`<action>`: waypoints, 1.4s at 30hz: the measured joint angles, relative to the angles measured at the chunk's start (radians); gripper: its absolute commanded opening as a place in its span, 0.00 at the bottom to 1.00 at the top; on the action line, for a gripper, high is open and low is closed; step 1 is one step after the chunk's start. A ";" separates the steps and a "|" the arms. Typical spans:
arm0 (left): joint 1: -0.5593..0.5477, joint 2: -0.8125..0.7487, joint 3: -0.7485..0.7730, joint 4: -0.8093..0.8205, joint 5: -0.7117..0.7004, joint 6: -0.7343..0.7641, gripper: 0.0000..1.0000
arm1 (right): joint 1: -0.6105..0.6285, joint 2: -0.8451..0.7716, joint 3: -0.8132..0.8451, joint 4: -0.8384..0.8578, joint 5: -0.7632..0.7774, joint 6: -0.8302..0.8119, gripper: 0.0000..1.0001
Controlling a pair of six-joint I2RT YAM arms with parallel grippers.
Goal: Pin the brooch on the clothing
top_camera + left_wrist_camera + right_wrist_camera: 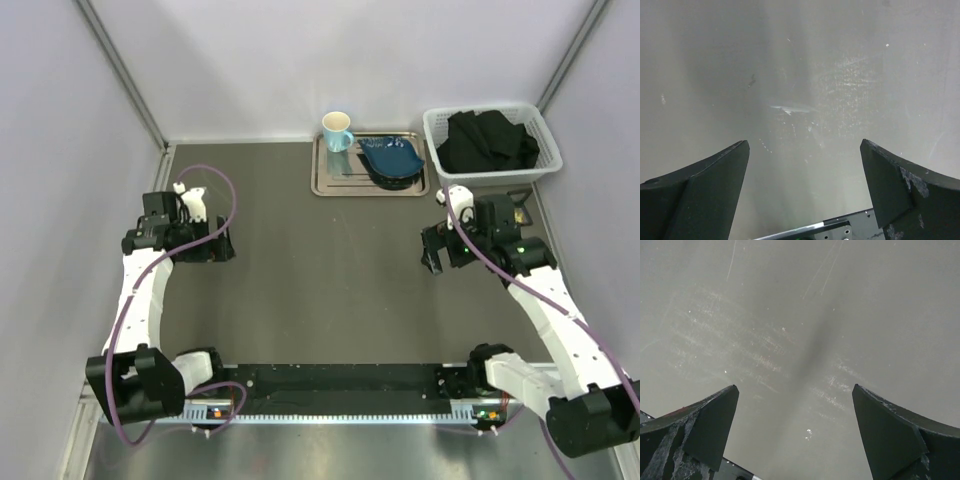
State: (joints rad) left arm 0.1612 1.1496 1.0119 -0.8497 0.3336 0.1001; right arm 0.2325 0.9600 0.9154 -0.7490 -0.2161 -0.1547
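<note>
The clothing (488, 140) is a bundled black garment lying in a white basket (432, 130) at the back right. The brooch lies on the table just in front of the basket, beside my right gripper. My left gripper (216, 246) hangs over the bare dark table at the left, open and empty; in the left wrist view (804, 145) its jaws stand wide apart over bare tabletop. My right gripper (436, 256) is at the right, in front of the basket, open and empty; the right wrist view (795, 390) shows only scratched tabletop between its jaws.
A metal tray (324, 185) at the back centre holds a light blue cup (337, 131) and a blue dish (392, 157). Grey walls close in the left, back and right sides. The arms' base rail (340, 390) runs along the near edge.
</note>
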 measured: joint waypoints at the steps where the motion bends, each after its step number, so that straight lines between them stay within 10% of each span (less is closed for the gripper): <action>1: 0.000 0.000 0.000 0.012 -0.014 -0.008 0.99 | 0.000 0.010 0.014 -0.009 0.000 -0.002 0.99; 12: 0.000 -0.012 0.107 0.182 0.010 -0.018 0.99 | -0.070 0.234 0.404 -0.021 -0.049 -0.027 0.99; 26: 0.000 0.158 0.176 0.351 0.239 -0.016 0.99 | -0.452 0.734 0.988 -0.021 -0.056 0.000 0.99; 42: -0.005 0.376 0.243 0.359 0.249 -0.060 0.99 | -0.460 1.409 1.464 0.013 0.029 -0.074 0.99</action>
State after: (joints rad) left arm 0.1562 1.5253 1.2552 -0.4904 0.5823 0.0402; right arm -0.2279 2.3688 2.3791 -0.7361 -0.1867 -0.2291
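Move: The clothing lies bunched in the white basket, about 34 cm ahead of the right hand, 19 cm to its right and some 8 cm lower; the basket has the same centre. The dark blue pouch is about 27 cm ahead and 11 cm left of the right hand, 14 cm below. From the left hand, the clothing is roughly 32 cm ahead and 79 cm right; the tray's middle is about 24 cm ahead and 41 cm right. Swing the open right gripper up by about 15 cm, forward and to the right over the basket, some 35 cm forward in all, turning it clockwise, then sink it just as far towards the clothing, fingers still wide. Meanwhile send the open left gripper forward over bare table, rising first and then sinking partway, its fingers tipping up. ##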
